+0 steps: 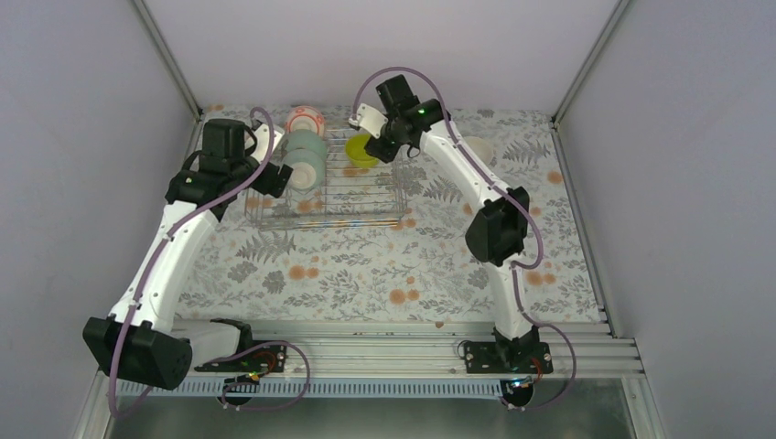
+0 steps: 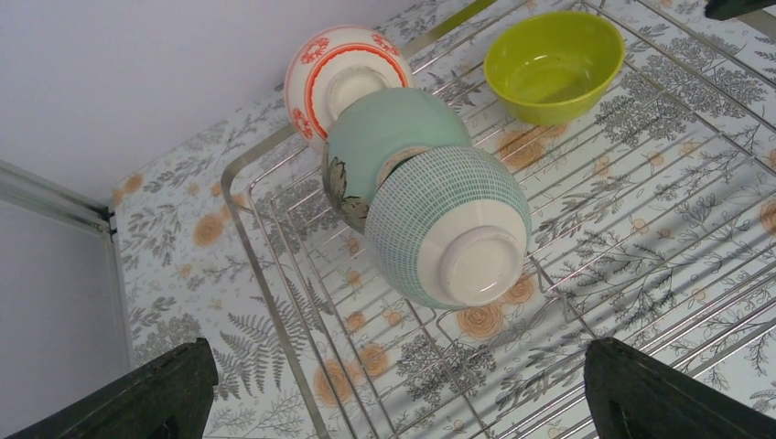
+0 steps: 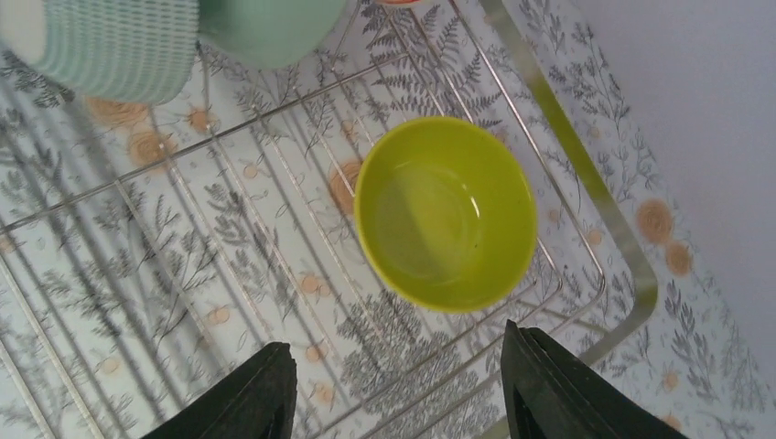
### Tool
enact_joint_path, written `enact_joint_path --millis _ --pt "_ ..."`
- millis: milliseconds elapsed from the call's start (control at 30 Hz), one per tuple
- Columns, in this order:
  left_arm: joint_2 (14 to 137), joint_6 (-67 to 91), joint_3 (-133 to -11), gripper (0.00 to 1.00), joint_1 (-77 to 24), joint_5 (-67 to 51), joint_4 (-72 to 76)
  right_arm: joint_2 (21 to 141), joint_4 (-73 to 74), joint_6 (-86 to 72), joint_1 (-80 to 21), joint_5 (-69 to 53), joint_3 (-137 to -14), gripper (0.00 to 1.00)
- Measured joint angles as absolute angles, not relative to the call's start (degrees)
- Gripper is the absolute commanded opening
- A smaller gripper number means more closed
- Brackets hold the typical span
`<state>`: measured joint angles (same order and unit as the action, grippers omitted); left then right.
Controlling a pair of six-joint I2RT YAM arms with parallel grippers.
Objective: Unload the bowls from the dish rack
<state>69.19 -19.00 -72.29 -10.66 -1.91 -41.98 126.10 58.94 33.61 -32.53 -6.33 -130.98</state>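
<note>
The silver wire dish rack (image 1: 348, 197) stands at the back of the table. A yellow-green bowl (image 3: 446, 212) sits upright in its far right corner. A white bowl with orange-red pattern (image 2: 343, 73), a pale mint bowl (image 2: 389, 137) and a green-grid white bowl (image 2: 448, 224) lean on their sides in a row at the rack's left end. My left gripper (image 2: 403, 402) is open and empty, well above the grid bowl. My right gripper (image 3: 398, 384) is open and empty, hovering just short of the yellow-green bowl (image 1: 361, 151).
The table has a floral cloth (image 1: 366, 274). Grey walls close in at the back and both sides. A metal rail (image 1: 384, 338) runs along the near edge by the arm bases. The rack's raised rim (image 3: 586, 174) lies right beside the yellow-green bowl.
</note>
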Motion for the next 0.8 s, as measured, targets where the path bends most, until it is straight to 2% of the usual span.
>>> enact_joint_path --millis 367,500,800 --pt "68.07 -20.03 -71.42 1.00 -10.61 -0.47 -41.87 138.72 51.86 35.77 -32.23 -11.49 -132.29 0.58" --pt "68.10 -20.14 -71.00 1.00 -10.61 -0.47 -41.76 138.85 48.99 35.81 -33.01 -11.88 -128.03 0.58" --pt "68.16 -20.16 -70.19 1.00 -10.59 -0.47 -41.60 138.93 44.93 35.79 -33.43 -11.75 -128.20 0.57"
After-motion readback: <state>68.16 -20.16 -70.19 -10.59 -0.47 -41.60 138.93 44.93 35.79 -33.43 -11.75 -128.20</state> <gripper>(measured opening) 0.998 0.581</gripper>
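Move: The lime-green bowl lies about 7 cm ahead of the right hand, 3 cm to its left and 12 cm below. From that same hand, the plain mint bowl is some 8 cm ahead and 17 cm left, and the checked green-and-white bowl 3 cm ahead and 17 cm left, both about 11 cm down. From the left hand, the lime-green bowl is roughly 16 cm ahead, 16 cm right and 19 cm below. The right hand sinks about 11 cm and eases 5 cm left, slightly forward, to the lime-green bowl, fingers still half-open. ##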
